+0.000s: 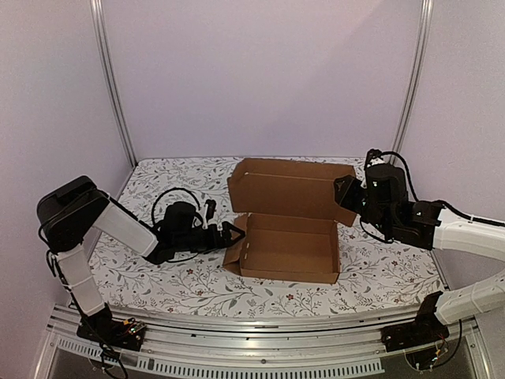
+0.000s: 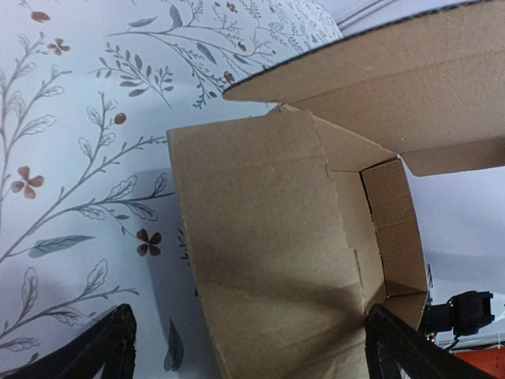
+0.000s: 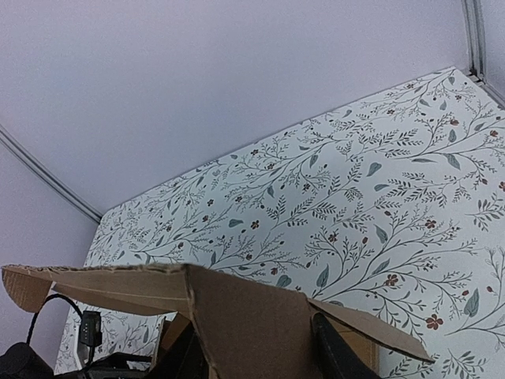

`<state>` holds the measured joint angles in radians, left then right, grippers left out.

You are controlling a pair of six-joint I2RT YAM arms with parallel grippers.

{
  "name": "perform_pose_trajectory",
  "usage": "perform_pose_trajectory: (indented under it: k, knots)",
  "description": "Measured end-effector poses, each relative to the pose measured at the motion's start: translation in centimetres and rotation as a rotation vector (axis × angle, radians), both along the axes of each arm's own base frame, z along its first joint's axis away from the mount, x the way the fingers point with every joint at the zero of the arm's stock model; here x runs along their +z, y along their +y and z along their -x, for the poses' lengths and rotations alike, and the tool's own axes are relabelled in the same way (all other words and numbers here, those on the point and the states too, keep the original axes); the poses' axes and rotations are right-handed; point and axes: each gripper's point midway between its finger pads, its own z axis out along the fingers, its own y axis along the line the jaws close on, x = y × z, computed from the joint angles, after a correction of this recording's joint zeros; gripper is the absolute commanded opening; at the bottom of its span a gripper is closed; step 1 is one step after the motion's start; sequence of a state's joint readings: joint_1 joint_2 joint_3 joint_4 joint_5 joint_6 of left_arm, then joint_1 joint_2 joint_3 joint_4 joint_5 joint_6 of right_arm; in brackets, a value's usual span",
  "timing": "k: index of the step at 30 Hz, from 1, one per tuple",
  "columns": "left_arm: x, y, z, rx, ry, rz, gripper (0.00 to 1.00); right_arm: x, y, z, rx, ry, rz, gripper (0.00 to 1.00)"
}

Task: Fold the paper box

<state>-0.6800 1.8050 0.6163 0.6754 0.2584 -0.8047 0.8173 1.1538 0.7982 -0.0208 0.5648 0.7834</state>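
Note:
The paper box (image 1: 288, 251) is brown cardboard, lying as an open tray mid-table with its lid (image 1: 288, 189) standing up behind. My left gripper (image 1: 237, 231) lies low at the tray's left end, open wide. In the left wrist view its fingers (image 2: 110, 347) stand far apart, and the box's left side flap (image 2: 268, 237) lies between them, clear of the left finger. My right gripper (image 1: 345, 197) is at the lid's right ear flap. In the right wrist view that flap (image 3: 245, 316) slants across the gap of the right gripper (image 3: 252, 355), whose jaws stand partly open.
A floral cloth (image 1: 189, 280) covers the table. Pale walls with metal posts (image 1: 114, 87) close in the back and sides. A slotted metal rail (image 1: 260, 343) runs along the near edge. A black cable (image 1: 168, 197) loops above the left wrist.

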Motion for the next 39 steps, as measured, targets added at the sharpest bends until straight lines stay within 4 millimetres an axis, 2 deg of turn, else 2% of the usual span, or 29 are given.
perform_pose_trajectory:
  k: [10, 17, 24, 39]
  knots:
    - [1.9, -1.6, -0.1, -0.051, 0.004, 0.117, 0.96, -0.6, 0.1, -0.2, 0.0, 0.01, 0.015, 0.42]
    - [2.7, -2.2, -0.2, -0.072, 0.003, 0.142, 0.84, -0.6, 0.2, -0.2, 0.0, 0.011, 0.016, 0.41]
    - [2.7, -2.5, -0.3, -0.078, 0.018, 0.129, 0.69, -0.6, 0.2, -0.2, 0.0, 0.011, 0.015, 0.41]
    - [3.1, -4.3, -0.8, -0.089, 0.019, -0.014, 0.61, -0.5, 0.3, -0.2, 0.001, 0.005, 0.009, 0.41]
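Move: The box's left side flap, still leaning outward, is at the left hand's fingertips, with its middle some 3 cm back from the hand point and about 1 cm below. The box's open middle lies about 13 cm to the right and 3 cm back of that hand, 2 cm lower, and the raised lid some 14 cm right, 4 cm ahead and 15 cm above. From the right hand, already on the lid's right end, that flap is roughly 26 cm left, 4 cm back and 20 cm down. The left hand swings the side flap inward towards the box's open middle, first going right and up together, then mostly on to the right, about 4 cm right and 3 cm up in all, while its fingers narrow from wide open to roughly two thirds around the flap without shutting. The right hand stays almost in place with its grip on the lid's right end, keeping the lid raised as the left hand comes in under the lid's left end. ##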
